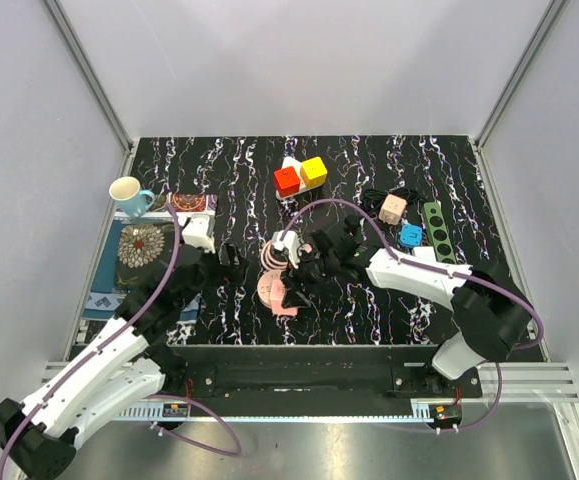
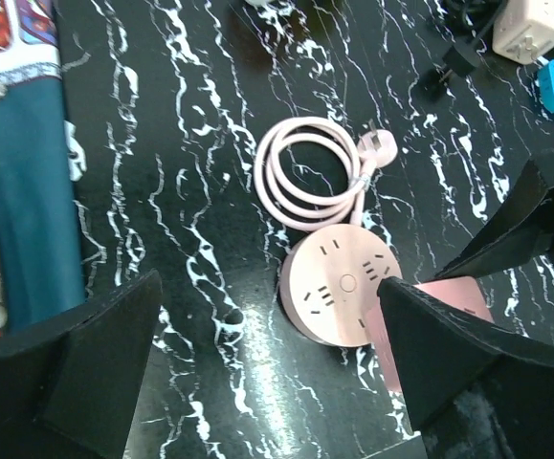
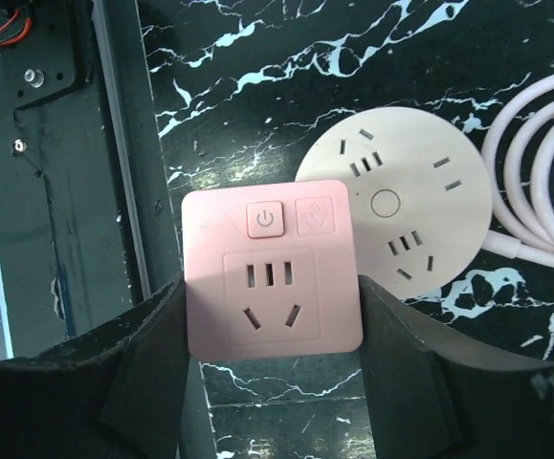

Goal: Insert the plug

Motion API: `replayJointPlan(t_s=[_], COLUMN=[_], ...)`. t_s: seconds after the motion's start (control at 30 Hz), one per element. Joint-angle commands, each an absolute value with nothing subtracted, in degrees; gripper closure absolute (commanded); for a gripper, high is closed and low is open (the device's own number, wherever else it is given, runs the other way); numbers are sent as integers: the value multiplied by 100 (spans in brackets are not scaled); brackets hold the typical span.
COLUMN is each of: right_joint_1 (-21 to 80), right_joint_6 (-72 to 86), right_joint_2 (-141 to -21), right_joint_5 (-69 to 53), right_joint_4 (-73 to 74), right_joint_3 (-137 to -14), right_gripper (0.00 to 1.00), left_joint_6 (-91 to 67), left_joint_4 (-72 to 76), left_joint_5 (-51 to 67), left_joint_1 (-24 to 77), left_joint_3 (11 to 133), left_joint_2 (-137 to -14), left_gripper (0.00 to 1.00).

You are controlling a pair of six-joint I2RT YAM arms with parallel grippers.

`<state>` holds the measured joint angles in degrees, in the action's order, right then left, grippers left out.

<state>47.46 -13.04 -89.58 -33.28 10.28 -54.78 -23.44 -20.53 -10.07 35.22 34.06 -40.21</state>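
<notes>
The plug [image 3: 272, 273] is a pink square adapter with a power button and a socket face. My right gripper [image 3: 273, 320] is shut on it, one finger against each side. It hangs just off the near side of a round pink socket hub [image 3: 406, 206], its edge overlapping the hub's rim. The hub [image 2: 339, 287] lies flat on the table, its coiled pink cord [image 2: 305, 172] beyond it. My left gripper [image 2: 267, 354] is open over bare table left of the hub, holding nothing. From above, plug [image 1: 286, 306] and hub [image 1: 266, 288] sit between both grippers.
Behind stand a white strip with red and yellow cubes [image 1: 299, 175], a beige adapter [image 1: 393, 209], a blue adapter [image 1: 411, 236] and a green power strip [image 1: 436, 230]. A blue mug [image 1: 129, 195] and patterned mats [image 1: 141, 248] lie left. The metal rail [image 3: 56, 191] borders the near edge.
</notes>
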Motion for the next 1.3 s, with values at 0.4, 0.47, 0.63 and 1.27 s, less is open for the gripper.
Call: replayJointPlan(t_s=[0.4,0.47,0.63,1.27], right_joint_1=[4131,4096,4087,4087], right_joint_6=[-2688,-2794,-3129,-3445], right_joint_2=[-8859,-8921,-9140,-9694], right_joint_5=[-3612,-3709,-3709,-4078], right_joint_4=[1450,1582,1679,1696], right_joint_3=[-6363,-6425,-6486,-6803], right_gripper=[100,100,99,98], left_joint_6=[-739,-677,-536,-272], left_joint_4=[-2100,-2144,-2118,-1854], left_joint_5=[-1591,-1573,-1538,-1459], left_joint_1=[3489,3480,3480,3480], left_joint_3=[3358,3331,3208,2971], left_joint_2=[-2628,-2514,-2338,-2540], left_gripper=[1,1,1,1])
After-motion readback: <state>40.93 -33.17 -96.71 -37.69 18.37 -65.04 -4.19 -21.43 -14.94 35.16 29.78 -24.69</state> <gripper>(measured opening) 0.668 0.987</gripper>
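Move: The right hand already grips the pink cube; the round socket it is bound for lies about 5 cm ahead, 2 cm left and 8 cm below. The coiled cable is some 9 cm beyond the socket, level with it sideways; the cable's plug is roughly 16 cm ahead of the right hand and 4 cm to its right. From the open left hand the socket lies about 2 cm ahead, 11 cm right and 14 cm down. Right carries the pink cube some 5.5 cm forward over the round socket, rising then sinking; left withdraws leftward. ##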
